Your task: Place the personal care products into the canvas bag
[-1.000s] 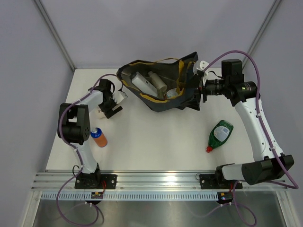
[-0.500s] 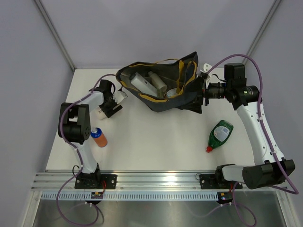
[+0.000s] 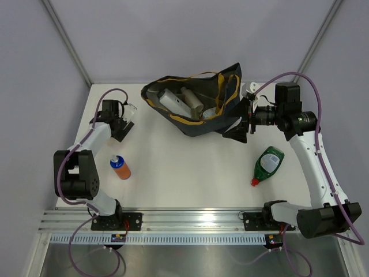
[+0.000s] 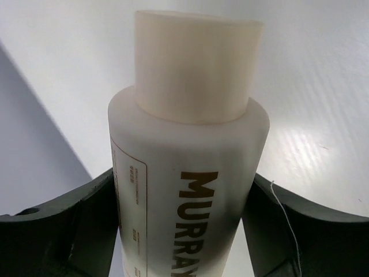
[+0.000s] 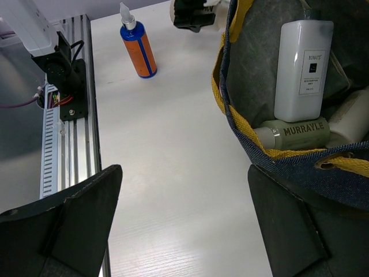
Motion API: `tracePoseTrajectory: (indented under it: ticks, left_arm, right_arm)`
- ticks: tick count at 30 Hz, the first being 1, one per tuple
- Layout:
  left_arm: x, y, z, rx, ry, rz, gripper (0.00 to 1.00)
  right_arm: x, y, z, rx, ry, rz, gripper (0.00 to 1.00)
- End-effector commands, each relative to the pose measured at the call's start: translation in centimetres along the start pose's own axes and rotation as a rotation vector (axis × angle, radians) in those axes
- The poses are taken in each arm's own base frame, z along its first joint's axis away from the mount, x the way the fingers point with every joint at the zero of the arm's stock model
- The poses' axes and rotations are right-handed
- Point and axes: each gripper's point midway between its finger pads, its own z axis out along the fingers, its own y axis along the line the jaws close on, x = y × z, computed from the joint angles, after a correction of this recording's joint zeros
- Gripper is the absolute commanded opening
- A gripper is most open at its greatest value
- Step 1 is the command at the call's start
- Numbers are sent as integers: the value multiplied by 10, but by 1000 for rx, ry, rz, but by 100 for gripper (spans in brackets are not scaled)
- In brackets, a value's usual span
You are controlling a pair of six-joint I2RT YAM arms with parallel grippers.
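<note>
My left gripper (image 3: 124, 116) is shut on the cream labelled bottle (image 4: 187, 173), held over the table's left side, left of the canvas bag (image 3: 222, 124). The bag lies open at the back middle, with a white bottle (image 3: 170, 101) and a beige bottle (image 3: 192, 98) inside. My right gripper (image 3: 245, 118) is open at the bag's right edge; its jaws (image 5: 184, 173) are spread wide, with the yellow rim (image 5: 229, 109) beside the right finger. The orange bottle with blue cap (image 3: 120, 167) stands near left. The green bottle with red cap (image 3: 268, 164) lies near right.
The aluminium rail (image 3: 190, 219) with both arm bases runs along the near edge. Grey walls close the back and sides. In the right wrist view the orange bottle (image 5: 138, 49) stands near the rail (image 5: 63, 133).
My left gripper has moved left, away from the bag, keeping the cream bottle. My right gripper has shifted slightly down and right at the bag's edge.
</note>
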Motion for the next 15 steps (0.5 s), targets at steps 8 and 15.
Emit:
tracePoseTrajectory:
  ticks: [8,15]
  left_arm:
    - [-41,107,-84,-381,-331,-589,0]
    - [-86,90,-172,-218,-724,-883,0]
  right_arm:
    - [-4,6,-5,9,-29,-17,98]
    - [-1,1,-3,8,-25,7,98]
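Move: The left gripper already holds the white Murrayle bottle. The canvas bag's middle is about 34 cm to its right and 10 cm farther out, some 3 cm higher. The square white bottle inside the bag is roughly 29 cm right and 11 cm ahead, about 2 cm higher. The orange pump bottle stands 17 cm back and 6 cm right, its middle about 1 cm lower. From the right hand the bag is around 20 cm ahead, 9 cm left and 20 cm below. Raise the left gripper about 12 cm with the Murrayle bottle kept in its fingers, slowly at first while swinging some 4 cm left, then steeply upward while easing 2 cm back to the right. Tip the fingers up from pointing steeply down and turn the hand counter-clockwise, each some 30 degrees, also rolling its left side down. Keep the grip. ##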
